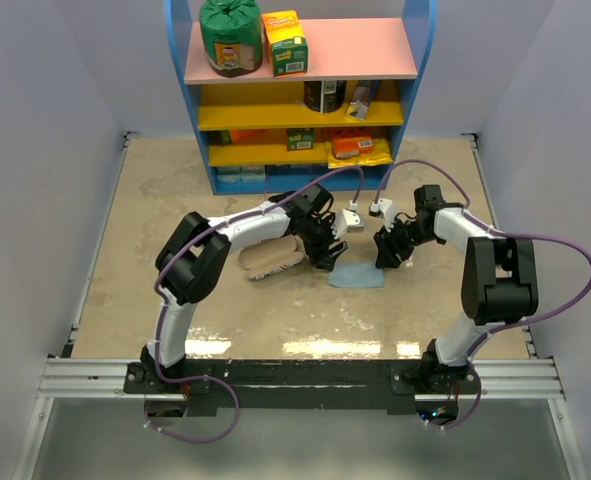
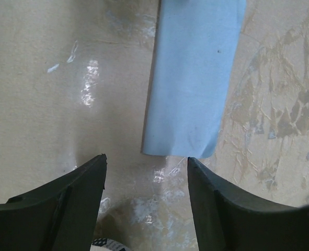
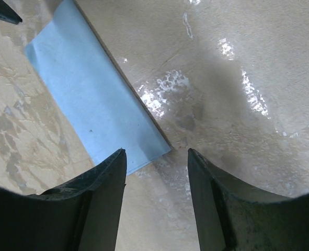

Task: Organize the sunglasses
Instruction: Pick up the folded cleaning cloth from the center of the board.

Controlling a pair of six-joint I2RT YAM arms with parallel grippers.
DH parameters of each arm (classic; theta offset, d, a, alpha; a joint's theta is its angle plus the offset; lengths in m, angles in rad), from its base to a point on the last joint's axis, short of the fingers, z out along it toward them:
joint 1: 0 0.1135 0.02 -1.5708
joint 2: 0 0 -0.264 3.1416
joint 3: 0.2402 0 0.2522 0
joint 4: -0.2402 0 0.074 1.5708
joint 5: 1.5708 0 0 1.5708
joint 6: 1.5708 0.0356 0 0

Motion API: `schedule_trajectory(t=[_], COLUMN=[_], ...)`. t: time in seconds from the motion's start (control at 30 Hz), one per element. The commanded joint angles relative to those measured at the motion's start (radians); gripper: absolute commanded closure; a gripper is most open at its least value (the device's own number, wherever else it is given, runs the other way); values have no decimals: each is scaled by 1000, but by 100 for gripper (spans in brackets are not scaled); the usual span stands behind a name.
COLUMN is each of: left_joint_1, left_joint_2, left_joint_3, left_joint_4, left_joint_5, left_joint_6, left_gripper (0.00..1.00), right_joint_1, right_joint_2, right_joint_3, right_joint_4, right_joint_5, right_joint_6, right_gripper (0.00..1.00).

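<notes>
The sunglasses do not show in any view. A light blue cloth point(image 1: 358, 275) lies folded into a strip on the table between my two grippers. My left gripper point(image 1: 327, 258) hangs just off the cloth's left end point(image 2: 191, 83), open, with only bare table between its fingers point(image 2: 146, 159). My right gripper point(image 1: 387, 255) stands at the cloth's right end, also open point(image 3: 157, 151). Its left finger point(image 3: 104, 193) overlaps the cloth's near corner point(image 3: 91, 99), and nothing is gripped.
An open hard glasses case point(image 1: 270, 258) lies left of the cloth, beside the left wrist; a scrap of its print point(image 2: 104, 244) shows under the left fingers. A blue shelf unit point(image 1: 300, 95) with packets and a can stands at the back.
</notes>
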Motion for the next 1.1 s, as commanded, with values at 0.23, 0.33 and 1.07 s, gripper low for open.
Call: schedule_trajectory(t=[0.23,0.33,1.07], left_joint_1=[12,11,11], left_joint_2=[27,30,34], left_joint_3=[32,30,29], left_joint_4=[-1,3,-1], left_joint_5=[44,48,84], left_joint_6=[1,1,-7], left_gripper=[34,34,35], right_joint_1=[12,16,58], right_joint_2=[63,71,49], right_joint_3=[39,33,11], right_joint_4=[4,6,22], right_joint_5=[39,46,71], right_joint_6=[-6,-15,2], right_gripper=[48,50,100])
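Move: The folded cleaning cloth lies with its middle about 7 cm to the right hand's left, some 3 cm back and 2 cm below; its far right corner is almost under the open fingers. From the left hand the cloth's middle is some 7 cm to the right, 2 cm back and 3 cm below. The open glasses case sits about 15 cm to the left hand's left, some 2 cm farther out and 3 cm lower. The cloth's far right corner is what the right hand goes for: it sinks about 2 cm onto it, edges roughly 1 cm left, and shuts its half-open fingers nearly fully, pinching the corner. At the other end the left hand eases down about 1 cm and then hovers by the cloth's left end, fingers still wide. ##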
